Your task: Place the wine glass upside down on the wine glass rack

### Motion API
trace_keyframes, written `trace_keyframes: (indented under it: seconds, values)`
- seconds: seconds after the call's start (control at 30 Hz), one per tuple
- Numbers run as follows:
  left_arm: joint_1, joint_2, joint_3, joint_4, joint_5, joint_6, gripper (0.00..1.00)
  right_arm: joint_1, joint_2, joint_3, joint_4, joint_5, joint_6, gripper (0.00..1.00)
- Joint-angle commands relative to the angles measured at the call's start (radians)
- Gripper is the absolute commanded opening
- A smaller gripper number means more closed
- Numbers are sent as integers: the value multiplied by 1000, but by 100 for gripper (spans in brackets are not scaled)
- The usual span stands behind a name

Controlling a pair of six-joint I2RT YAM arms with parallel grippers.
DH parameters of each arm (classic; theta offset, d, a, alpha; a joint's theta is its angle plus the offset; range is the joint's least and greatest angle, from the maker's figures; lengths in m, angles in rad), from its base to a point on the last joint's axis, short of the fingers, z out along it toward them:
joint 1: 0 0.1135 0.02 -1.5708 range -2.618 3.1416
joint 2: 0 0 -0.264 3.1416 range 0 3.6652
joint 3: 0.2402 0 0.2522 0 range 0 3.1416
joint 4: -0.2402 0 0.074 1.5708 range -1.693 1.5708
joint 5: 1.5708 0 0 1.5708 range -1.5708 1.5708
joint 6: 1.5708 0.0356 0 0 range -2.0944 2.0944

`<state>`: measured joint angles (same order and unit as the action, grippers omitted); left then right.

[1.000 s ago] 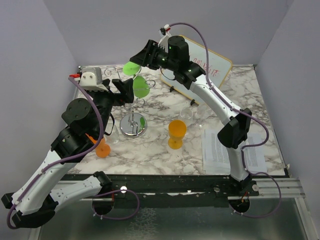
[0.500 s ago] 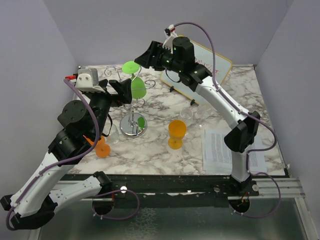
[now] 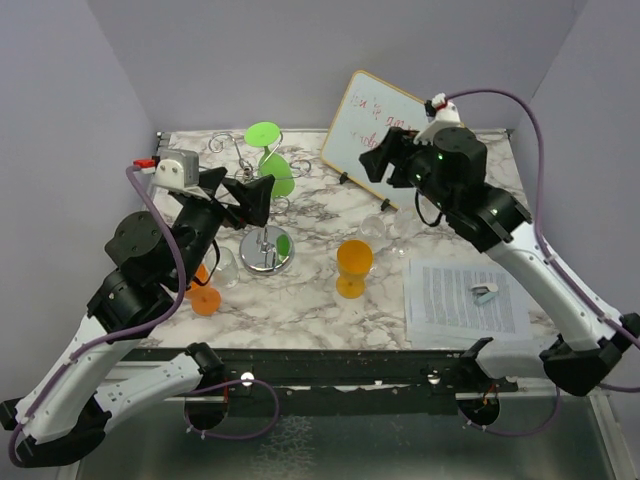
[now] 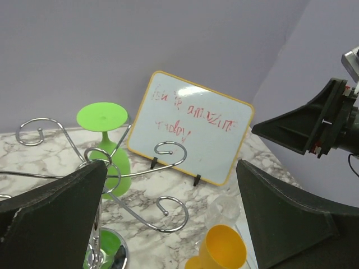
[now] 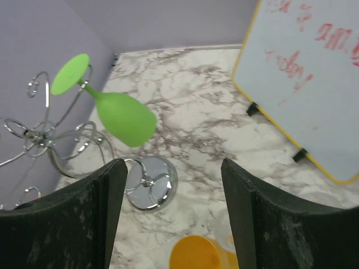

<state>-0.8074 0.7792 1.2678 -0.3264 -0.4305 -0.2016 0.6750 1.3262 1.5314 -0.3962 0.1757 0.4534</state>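
A green wine glass (image 3: 276, 172) hangs foot up and tilted on the wine glass rack (image 3: 267, 248), a silver wire stand with curled arms and a round chrome base. In the right wrist view the green wine glass (image 5: 124, 116) leans out over the rack's base (image 5: 150, 182). The left wrist view has its bowl (image 4: 116, 168) among the rack's loops (image 4: 164, 208). My left gripper (image 3: 243, 190) (image 4: 171, 163) stands open and empty just left of the glass. Over by the whiteboard, my right gripper (image 3: 378, 160) (image 5: 173, 162) is open and empty, well apart from the glass.
An orange glass (image 3: 353, 265) stands upright right of the rack. Beside it is a clear glass (image 3: 375, 228). Another orange glass (image 3: 205, 296) sits under my left arm. A whiteboard (image 3: 385, 125) leans at the back. A printed sheet (image 3: 465, 295) lies at the right.
My right gripper let go of the green glass's foot and drew back to the right. The glass stays hanging on the rack. My left gripper opened wider.
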Motion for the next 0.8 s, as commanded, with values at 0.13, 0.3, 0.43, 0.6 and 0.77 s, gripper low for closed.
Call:
trace_keyframes:
  seconds: [0.13, 0.3, 0.43, 0.6, 0.77]
  values:
    - [-4, 9, -52, -4, 394, 71, 99, 6, -98, -101, -362, 328, -16, 61]
    - [-3, 54, -46, -10, 430, 41, 99, -11, -23, -153, -364, 308, -16, 56]
    - [-4, 63, -46, -18, 421, 25, 99, -45, 37, -183, -326, 267, -25, 51]
    - [-4, 71, -53, -18, 405, 3, 99, -81, 90, -216, -307, 267, -21, 44]
    - [-3, 89, -49, -17, 390, -11, 99, -106, 115, -252, -264, 253, -46, 40]
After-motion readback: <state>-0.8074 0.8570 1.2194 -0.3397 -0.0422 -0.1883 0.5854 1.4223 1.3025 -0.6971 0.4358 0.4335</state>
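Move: The right clear glass stands about 12 cm to the right of the open, empty right hand, some 4 cm ahead and 31 cm below. Its twin, the left clear glass, is about 8 cm left of it and 3 cm nearer the base. The yellow glass is some 12 cm left of it and 11 cm nearer. The hung green glass is 20 cm left of the right hand and 9 ahead. From the left hand, the right clear glass lies about 27 cm right, 15 ahead, 38 below. Right hand sinks some 19 cm and rightward, fingers narrowing, towards the right clear glass; left hand swings rightward. ##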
